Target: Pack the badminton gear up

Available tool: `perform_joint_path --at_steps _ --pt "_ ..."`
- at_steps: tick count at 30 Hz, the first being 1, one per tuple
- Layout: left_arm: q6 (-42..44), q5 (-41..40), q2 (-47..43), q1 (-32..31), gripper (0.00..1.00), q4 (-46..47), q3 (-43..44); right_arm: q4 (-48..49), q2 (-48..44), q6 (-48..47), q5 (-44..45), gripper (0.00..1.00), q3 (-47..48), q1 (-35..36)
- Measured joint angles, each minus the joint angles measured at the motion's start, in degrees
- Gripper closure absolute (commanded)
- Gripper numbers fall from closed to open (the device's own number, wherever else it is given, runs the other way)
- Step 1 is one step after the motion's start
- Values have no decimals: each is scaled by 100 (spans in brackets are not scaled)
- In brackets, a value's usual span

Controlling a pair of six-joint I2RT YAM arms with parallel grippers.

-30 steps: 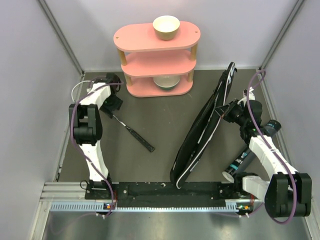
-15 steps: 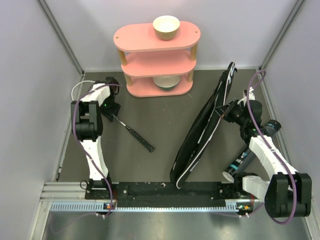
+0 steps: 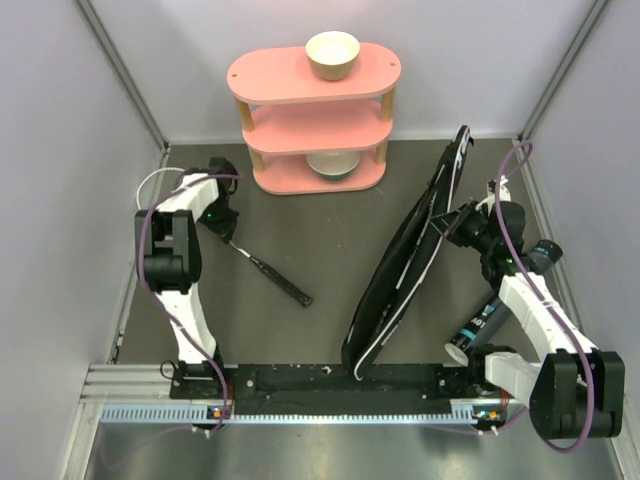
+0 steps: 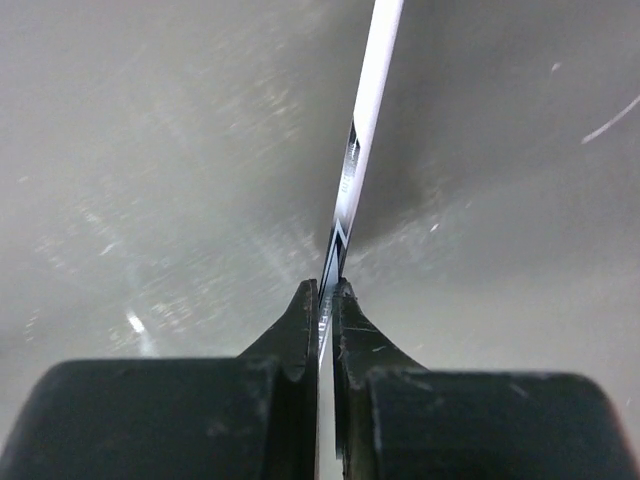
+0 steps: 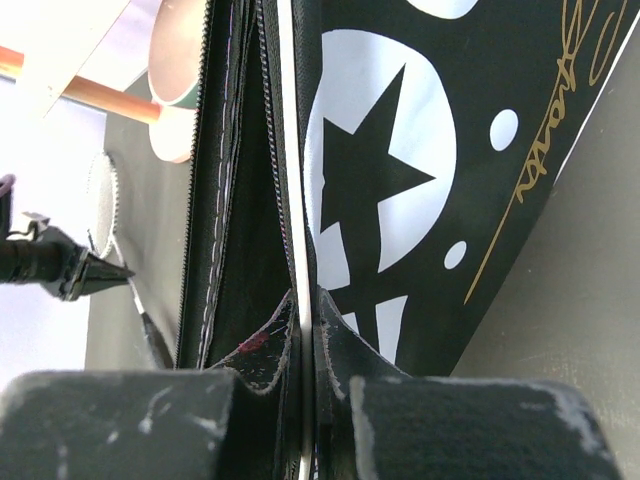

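Observation:
My left gripper (image 3: 222, 218) is shut on the thin shaft of a silver-framed racket (image 3: 268, 270), whose black handle lies on the table toward the middle. In the left wrist view the fingers (image 4: 300, 330) pinch the shaft (image 4: 350, 170) edge-on. My right gripper (image 3: 452, 222) is shut on the edge of the long black bag (image 3: 400, 260), holding it up on its side; the right wrist view shows the bag's edge (image 5: 296, 200) between the jaws. The black tube (image 3: 478, 325) lies by the right arm. The shuttlecocks and second racket are hidden.
A pink three-tier shelf (image 3: 300, 85) stands at the back with a cream bowl (image 3: 332, 53) on top and another bowl (image 3: 330, 165) on the lowest tier. Grey walls close in the left, right and back.
My left gripper has shifted slightly near the shelf's left end and the racket's handle moved a little with it. The right arm and the bag have not moved.

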Motion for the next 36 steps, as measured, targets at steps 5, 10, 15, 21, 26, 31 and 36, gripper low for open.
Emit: perform_joint_path --at_steps 5,10,15,21,26,31,36 --pt "380 31 -1410 -4 100 199 -776 -120 17 -61 55 100 90 0" --pt "975 181 -3517 2 100 745 -1458 -295 131 -144 146 100 264 0" --pt "2015 1091 -5532 9 100 1635 -2380 -358 240 -186 219 100 391 0" --pt "2813 2227 -6992 4 100 2275 -2848 -466 380 -251 293 100 566 0" --pt "3187 2721 -7342 -28 100 2396 -2518 -542 490 -284 343 100 688 0" --pt "3220 3421 -7250 -127 100 2861 -2070 -592 503 -295 365 100 730 0" --pt "3136 4710 -6994 -468 100 3768 -2050 -704 505 -299 437 100 839 0"
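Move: Left hand already grips the racket shaft just above the table. The racket bag, held open, stands about 50 cm to this hand's right, nearly level with it front to back and some 8 cm higher at its middle. The black handle lies about 14 cm right and 11 cm back; the pink shelf is roughly 20 cm ahead and 25 cm right. Right hand pinches the bag's rim, the bag's middle about 7 cm left, 3 cm back and 9 cm below. Keep the left fingers shut on the racket shaft and lift it off the table, about 40 cm up, drawing back some 14 cm and, from partway up, also swinging about as far right. Tip the downward-pointing fingers up until nearly level, turning clockwise to face the bag. Keep the right grip on the bag's rim while easing it about 2 cm forward and slightly right. ##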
